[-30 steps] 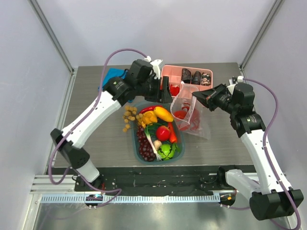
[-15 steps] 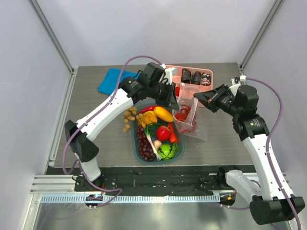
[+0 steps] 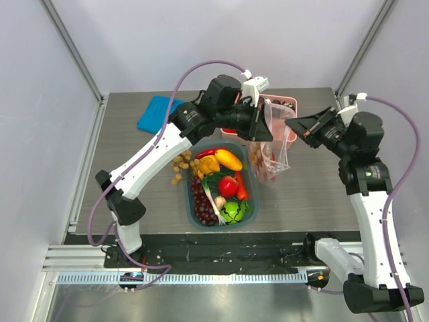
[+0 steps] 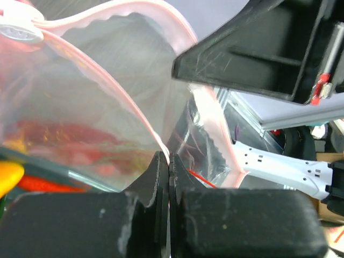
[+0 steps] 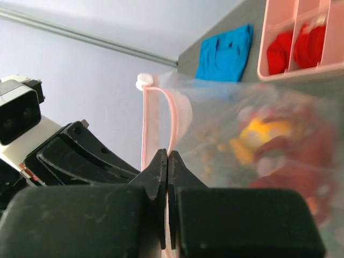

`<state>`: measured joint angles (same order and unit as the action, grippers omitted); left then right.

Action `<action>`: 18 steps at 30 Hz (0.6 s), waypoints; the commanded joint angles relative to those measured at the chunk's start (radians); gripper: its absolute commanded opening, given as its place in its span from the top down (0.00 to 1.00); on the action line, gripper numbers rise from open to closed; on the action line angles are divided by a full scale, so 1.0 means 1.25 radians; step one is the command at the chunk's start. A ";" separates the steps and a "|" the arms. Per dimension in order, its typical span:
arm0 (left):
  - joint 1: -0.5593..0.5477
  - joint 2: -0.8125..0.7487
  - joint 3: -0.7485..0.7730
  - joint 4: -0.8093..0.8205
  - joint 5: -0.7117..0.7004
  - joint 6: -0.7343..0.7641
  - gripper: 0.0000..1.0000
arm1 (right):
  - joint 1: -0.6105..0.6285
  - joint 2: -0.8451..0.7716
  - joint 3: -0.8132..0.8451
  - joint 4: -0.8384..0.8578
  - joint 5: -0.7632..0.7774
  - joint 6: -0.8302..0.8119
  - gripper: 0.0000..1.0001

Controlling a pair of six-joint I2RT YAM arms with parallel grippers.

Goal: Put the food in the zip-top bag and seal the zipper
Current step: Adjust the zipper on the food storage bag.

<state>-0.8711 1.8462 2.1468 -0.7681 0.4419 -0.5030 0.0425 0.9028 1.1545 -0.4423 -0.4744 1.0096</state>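
Note:
The clear zip-top bag (image 3: 273,153) hangs above the table between both grippers, with red and yellow food (image 3: 263,166) in its bottom. My left gripper (image 3: 267,130) is shut on the pink zipper (image 4: 129,97) at one side of the mouth, as the left wrist view shows at the fingertips (image 4: 168,159). At the other side my right gripper (image 3: 290,126) is shut on the same zipper (image 5: 171,115), a white slider (image 5: 144,81) at its top end. More food lies in the teal tub (image 3: 190,176): a yellow fruit (image 3: 228,159), a red ball (image 3: 227,186) and a green ball (image 3: 232,211).
A pink divided tray (image 3: 287,102) stands behind the bag, partly hidden. A blue cloth (image 3: 157,111) lies at the back left. A cluster of small tan balls (image 3: 179,162) spills over the left rim of the tub.
My left gripper moved right and closed on the bag's pink edge. The bag rose off the table and now hangs upright; the right gripper lifted up and to the right with it.

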 commanded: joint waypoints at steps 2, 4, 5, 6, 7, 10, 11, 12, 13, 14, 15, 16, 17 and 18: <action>-0.021 -0.053 -0.037 0.070 -0.026 0.058 1.00 | -0.013 0.005 0.195 -0.178 0.076 -0.304 0.99; -0.031 -0.058 -0.076 0.034 -0.045 0.098 1.00 | -0.012 0.021 0.229 -0.335 0.130 -0.373 0.99; -0.053 -0.058 -0.090 0.022 -0.078 0.132 1.00 | -0.012 0.018 0.215 -0.365 0.184 -0.404 0.99; -0.065 -0.061 -0.114 0.005 -0.107 0.158 1.00 | -0.012 0.014 0.169 -0.413 0.189 -0.416 0.99; -0.074 -0.061 -0.123 0.003 -0.115 0.184 1.00 | -0.012 0.007 0.141 -0.428 0.182 -0.423 0.99; -0.082 -0.042 -0.111 -0.005 -0.106 0.180 1.00 | -0.012 -0.006 0.030 -0.443 0.123 -0.426 0.99; -0.085 -0.027 -0.103 -0.010 -0.106 0.184 1.00 | -0.012 -0.007 0.014 -0.447 0.119 -0.422 0.99; -0.085 -0.022 -0.087 -0.022 -0.104 0.184 1.00 | -0.012 -0.008 -0.008 -0.438 0.095 -0.424 0.99; -0.085 -0.015 -0.078 -0.033 -0.104 0.184 1.00 | -0.012 -0.010 -0.011 -0.433 0.085 -0.425 0.99; -0.082 -0.004 -0.067 -0.044 -0.106 0.183 1.00 | -0.012 -0.012 -0.007 -0.421 0.069 -0.419 0.99; -0.079 -0.003 -0.053 -0.049 -0.077 0.175 1.00 | -0.013 -0.010 0.013 -0.413 0.017 -0.419 0.99; -0.065 -0.004 -0.053 -0.038 -0.056 0.164 1.00 | -0.013 -0.009 0.029 -0.403 -0.004 -0.414 0.99; -0.059 -0.015 -0.058 -0.025 -0.044 0.132 1.00 | -0.012 -0.015 0.044 -0.385 -0.025 -0.410 0.99; -0.053 -0.021 -0.072 -0.005 -0.029 0.119 1.00 | -0.013 -0.021 0.069 -0.370 -0.053 -0.402 0.99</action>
<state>-0.9718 1.8565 2.0129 -0.8242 0.3405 -0.3111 0.0296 0.9264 1.1301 -0.9859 -0.3927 0.5194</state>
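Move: Both closed grippers already hold the lips of the zip-top bag, the lobster inside it. The bag's middle lies about 10 cm below the left hand and 2 cm to its right; from the right hand, some 4 cm back, 3 cm left and 11 cm down. From the left hand, the food tray is about 4 cm ahead, 14 cm left and 30 cm down, the pink organizer about 31 cm ahead, 3 cm right and equally low. Keep both grippers shut on the bag's lips and shake the bag: lift briefly, the right about 4 cm and the left barely 1 cm, then swing both quickly down, the right some 17 cm from its peak. Draw both back towards the base as you go, the right more, and tip the fingers downward, the right's by roughly 35 degrees. ##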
